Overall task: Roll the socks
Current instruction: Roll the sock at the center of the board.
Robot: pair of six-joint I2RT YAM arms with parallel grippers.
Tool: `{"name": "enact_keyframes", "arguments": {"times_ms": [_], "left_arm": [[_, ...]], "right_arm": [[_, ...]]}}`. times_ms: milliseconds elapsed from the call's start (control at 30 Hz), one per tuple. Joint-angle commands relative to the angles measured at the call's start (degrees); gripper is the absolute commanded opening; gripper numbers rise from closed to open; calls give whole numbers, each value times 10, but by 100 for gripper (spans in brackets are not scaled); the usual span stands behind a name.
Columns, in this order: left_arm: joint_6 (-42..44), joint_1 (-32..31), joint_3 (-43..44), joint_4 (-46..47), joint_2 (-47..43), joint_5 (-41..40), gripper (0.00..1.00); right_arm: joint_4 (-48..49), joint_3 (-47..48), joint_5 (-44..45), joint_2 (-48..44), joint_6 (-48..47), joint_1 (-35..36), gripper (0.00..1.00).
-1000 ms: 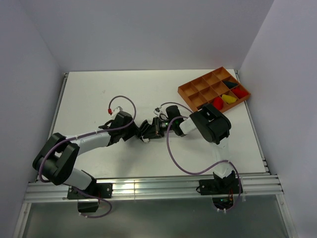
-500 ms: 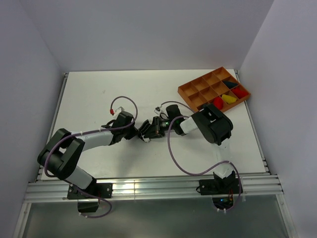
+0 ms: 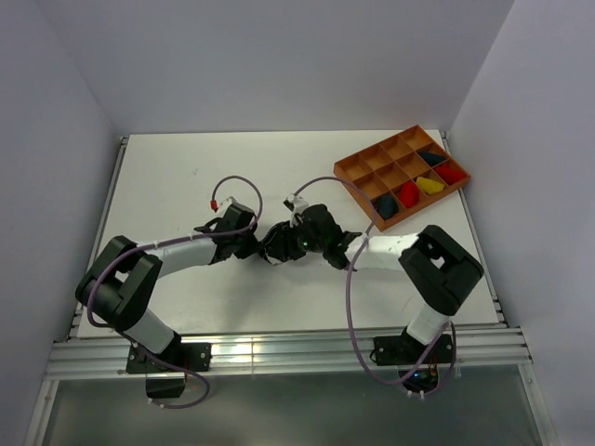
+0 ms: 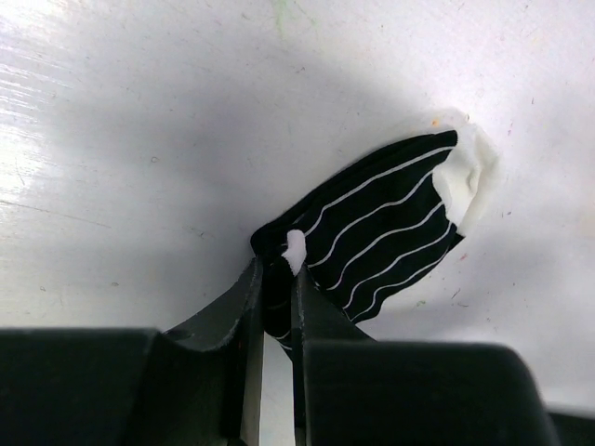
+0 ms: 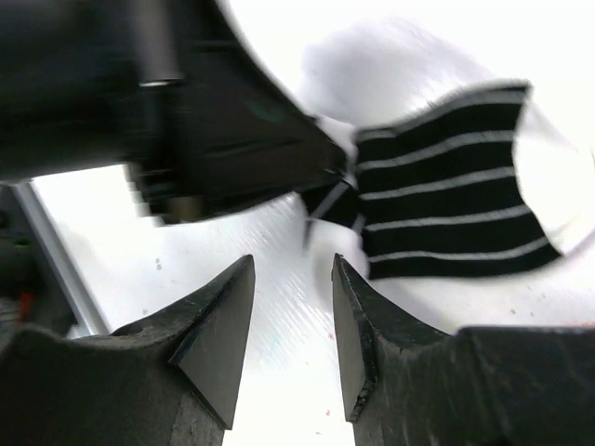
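Observation:
A black-and-white striped sock (image 4: 390,232) with a white toe (image 4: 469,177) lies flat on the white table, also seen in the right wrist view (image 5: 446,214) and from above (image 3: 275,251). My left gripper (image 4: 276,265) is shut on the sock's dark cuff end, pinching the fabric between its fingertips. My right gripper (image 5: 293,265) stands open just beside the sock, nothing between its fingers, facing the left gripper (image 5: 214,121). From above, the left gripper (image 3: 258,245) and the right gripper (image 3: 294,243) meet at the sock mid-table. A red sock (image 3: 409,193) and a dark navy sock (image 3: 384,206) sit in tray compartments.
An orange compartment tray (image 3: 358,167) stands at the back right, also holding a yellow bundle (image 3: 429,184) and another red piece (image 3: 451,172). Purple cables loop over both arms. The table's rail edge (image 3: 279,348) runs along the front.
The left gripper has closed on the sock's cuff. The right gripper has opened and let go of the sock, and the right arm has swung its elbow out to the right.

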Motion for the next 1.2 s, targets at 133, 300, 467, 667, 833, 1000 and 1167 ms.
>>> {"name": "enact_keyframes", "arguments": {"times_ms": [133, 300, 467, 667, 833, 1000, 1167], "left_arm": [[18, -7, 27, -35, 8, -4, 0], [19, -8, 30, -38, 7, -4, 0], [17, -8, 31, -34, 9, -2, 0], [16, -8, 36, -27, 19, 8, 0], [14, -9, 33, -16, 15, 15, 5], [7, -9, 8, -3, -27, -4, 25], [-4, -9, -20, 13, -74, -33, 55]], "right_arm": [[-10, 7, 163, -24, -113, 72, 46], [-38, 42, 171, 20, -130, 87, 46], [-64, 60, 170, 48, -144, 96, 46], [-93, 82, 176, 75, -160, 105, 46], [-119, 103, 183, 94, -160, 109, 29], [-128, 97, 114, 88, -137, 86, 3], [-76, 75, -54, 94, -80, 17, 0]]}}
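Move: The rolled end of the sock is pinched in the left fingers, its middle about 1 cm back and 1 cm right of the left hand. From the open right hand, that roll lies level in reach, roughly 3 cm left and 5 cm below. The flat striped part spreads from the roll, its middle some 4 cm ahead of the right hand, straight in line sideways and about 6 cm below. Right hand sinks about 4 cm, slightly left, and pinches the sock roll's near end; left fingers open, letting go. ##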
